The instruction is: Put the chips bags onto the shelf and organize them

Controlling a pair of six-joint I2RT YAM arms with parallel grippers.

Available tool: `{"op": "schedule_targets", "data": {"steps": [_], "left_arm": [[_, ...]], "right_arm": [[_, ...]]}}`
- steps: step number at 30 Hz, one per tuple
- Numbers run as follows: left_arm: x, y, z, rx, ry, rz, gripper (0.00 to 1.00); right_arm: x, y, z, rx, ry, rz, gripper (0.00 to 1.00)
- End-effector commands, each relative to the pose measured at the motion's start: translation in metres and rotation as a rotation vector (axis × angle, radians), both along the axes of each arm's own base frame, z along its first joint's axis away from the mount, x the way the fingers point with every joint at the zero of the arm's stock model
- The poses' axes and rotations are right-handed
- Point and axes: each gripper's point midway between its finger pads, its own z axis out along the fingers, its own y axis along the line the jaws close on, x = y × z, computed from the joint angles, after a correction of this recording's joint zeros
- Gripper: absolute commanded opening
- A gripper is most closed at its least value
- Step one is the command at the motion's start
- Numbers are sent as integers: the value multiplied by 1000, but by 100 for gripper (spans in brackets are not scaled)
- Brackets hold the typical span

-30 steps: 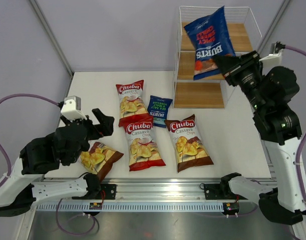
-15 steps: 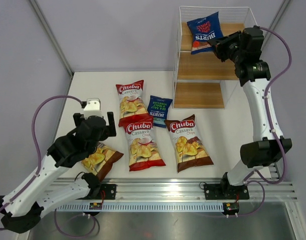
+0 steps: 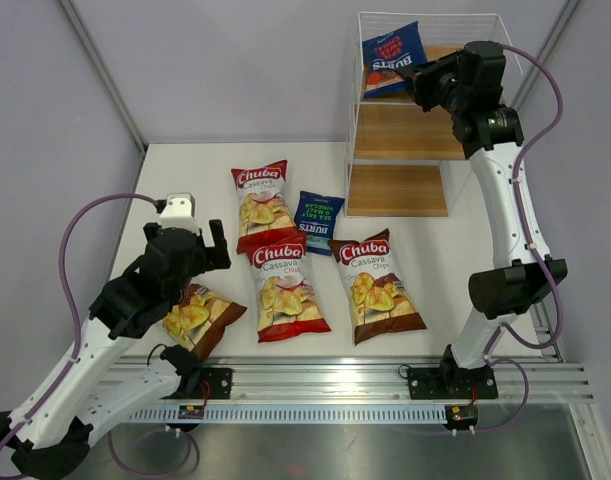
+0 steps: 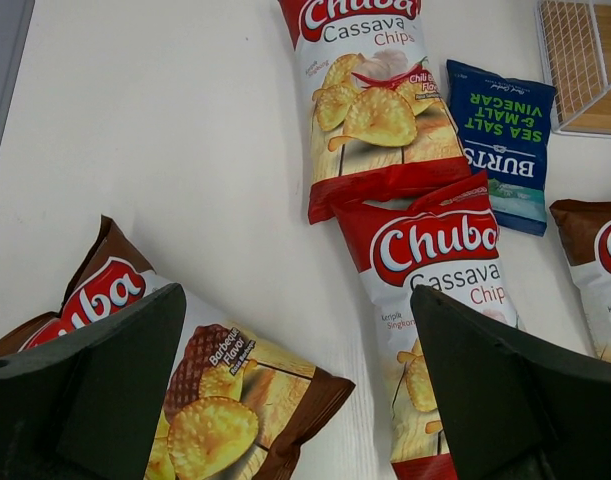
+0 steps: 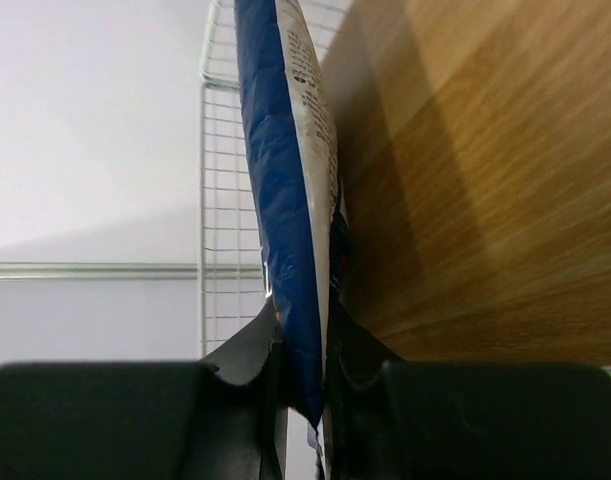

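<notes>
My right gripper [image 3: 417, 78] is shut on the bottom edge of a dark-blue Burts bag [image 3: 390, 55] and holds it over the top tier of the shelf [image 3: 400, 130]. In the right wrist view the bag [image 5: 285, 150] stands edge-on between the jaws of the gripper [image 5: 305, 350], beside the wooden tier [image 5: 485, 200]. My left gripper [image 3: 200, 245] hangs open above the table. Below its jaws [image 4: 297, 295] lie a brown Chuba bag [image 4: 225, 390] and a red-and-white one [image 4: 435, 250]. It holds nothing.
On the table lie another red-and-white bag [image 3: 262, 200], a second blue Burts bag [image 3: 318, 220] and another brown bag [image 3: 377, 285]. The shelf's white wire wall [image 5: 220, 200] stands just behind the held bag. A metal rail [image 3: 325, 380] runs along the near edge.
My right arm has carried the blue bag down and back, to the top tier of the shelf. The left arm has sunk a little, its gripper still open.
</notes>
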Motion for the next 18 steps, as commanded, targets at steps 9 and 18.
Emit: {"op": "schedule_targets", "data": {"steps": [9, 18], "left_arm": [[0, -5, 7, -27, -41, -40, 99], [-1, -8, 5, -34, -35, -56, 99]], "right_arm": [[6, 13, -9, -1, 45, -84, 32], [-5, -6, -4, -164, 38, -130, 52]]}}
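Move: The right hand still pinches the blue Burts bag by its near right corner, the bag's middle about 3 cm ahead and 3 cm left. Its place, the left part of the top shelf, is some 3 cm ahead, 3 cm left and 4 cm below; the wire side panel stands about 7 cm left and 1 cm ahead. From the idle left hand that place lies roughly 30 cm ahead, 27 cm right and well above, some 17 cm. The right hand sinks about 2 cm towards the top shelf and spreads its fingers, releasing the blue bag's corner. ##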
